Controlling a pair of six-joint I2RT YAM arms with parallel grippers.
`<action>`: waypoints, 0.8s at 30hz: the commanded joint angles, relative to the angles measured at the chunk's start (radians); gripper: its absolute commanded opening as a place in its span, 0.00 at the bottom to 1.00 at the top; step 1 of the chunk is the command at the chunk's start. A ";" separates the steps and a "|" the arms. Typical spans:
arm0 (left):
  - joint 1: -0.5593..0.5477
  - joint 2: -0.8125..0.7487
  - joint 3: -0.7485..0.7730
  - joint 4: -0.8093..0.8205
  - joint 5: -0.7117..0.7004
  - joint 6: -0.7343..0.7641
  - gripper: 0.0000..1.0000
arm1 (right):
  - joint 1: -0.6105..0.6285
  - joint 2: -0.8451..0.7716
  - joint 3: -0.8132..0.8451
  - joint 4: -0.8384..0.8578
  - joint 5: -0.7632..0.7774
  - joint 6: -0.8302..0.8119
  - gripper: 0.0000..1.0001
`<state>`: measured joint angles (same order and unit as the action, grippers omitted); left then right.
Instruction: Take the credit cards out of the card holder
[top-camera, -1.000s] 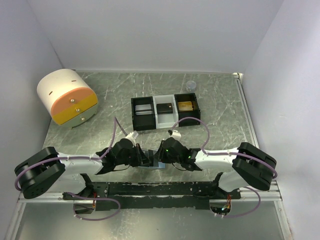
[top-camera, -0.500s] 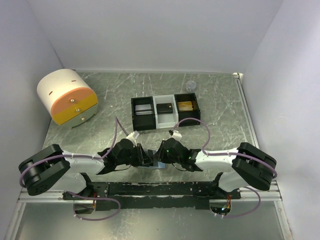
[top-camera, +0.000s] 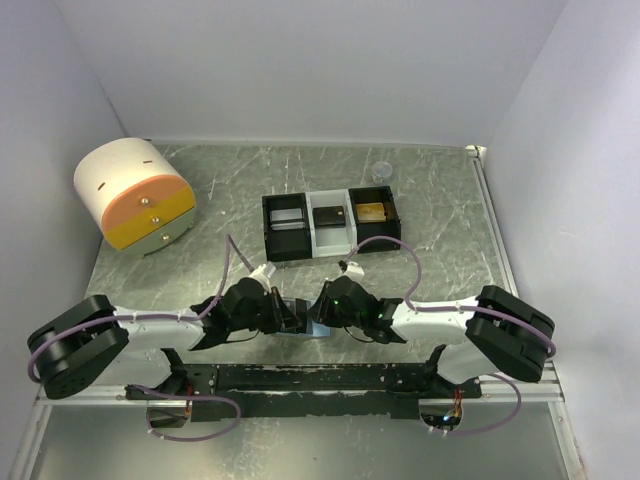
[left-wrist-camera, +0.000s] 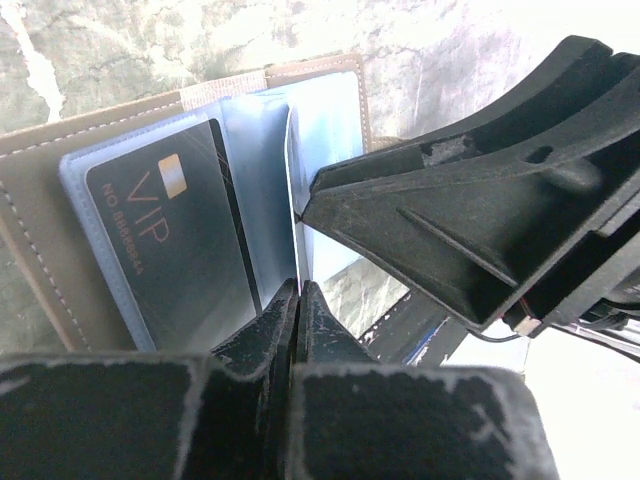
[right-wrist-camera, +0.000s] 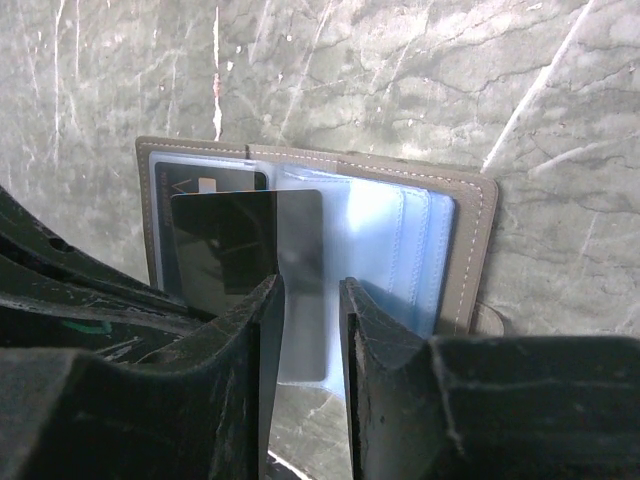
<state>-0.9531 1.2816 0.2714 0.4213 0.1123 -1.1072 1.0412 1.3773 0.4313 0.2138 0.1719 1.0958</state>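
Observation:
The grey card holder (top-camera: 309, 327) lies open at the table's near edge, between both grippers, its pale blue sleeves showing (right-wrist-camera: 470, 240). A black VIP card (left-wrist-camera: 170, 250) sits in the left leaf's sleeve. My left gripper (left-wrist-camera: 298, 290) is shut on the thin edge of a dark card and holds it upright. In the right wrist view that raised card is out of its sleeve. My right gripper (right-wrist-camera: 312, 295) stands just to the right of it, jaws apart, with one fingertip (left-wrist-camera: 325, 190) close to the card's edge.
A black-and-white three-compartment tray (top-camera: 268, 228) holding cards stands behind the grippers. A round white and orange drawer box (top-camera: 135, 195) is at the back left and a small clear cup (top-camera: 381, 171) at the back. The metal base rail (top-camera: 320, 378) runs just in front.
The left arm pushed slightly right, then drew back left, and its jaws ended pressed together on the card. The right arm has stayed where it was.

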 joint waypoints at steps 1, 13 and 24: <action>-0.006 -0.077 0.017 -0.080 -0.039 0.028 0.07 | -0.005 -0.001 -0.013 -0.093 0.007 -0.024 0.30; -0.006 -0.320 0.082 -0.412 -0.169 0.115 0.07 | -0.017 -0.217 -0.011 -0.029 -0.018 -0.151 0.58; -0.006 -0.455 0.127 -0.559 -0.237 0.177 0.07 | -0.017 -0.391 -0.155 0.192 0.040 -0.296 0.67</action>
<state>-0.9531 0.8539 0.3656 -0.0708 -0.0799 -0.9741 1.0283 1.0275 0.3138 0.2977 0.1642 0.9009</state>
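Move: The left fingers already pinch the black card near its left edge; its middle lies about 2 cm ahead, 2 cm right and 1 cm below the left hand, and from the right hand about 1 cm ahead and 4 cm left. The open card holder's middle is 3 cm ahead, 3 cm right and 3 cm below the left hand; the VIP card in its left pocket is 3 cm ahead, 1 cm left and 3 cm below that hand. Keeping its pinch on the black card, the left hand lifts it away from the card holder, up about 6 cm and 4 cm to the left, drifting slightly forward late as the fingers tip up some 10 degrees. After a brief wait the right hand rises about 7 cm off the blue page, tilting its fingers up and spreading them much wider. ##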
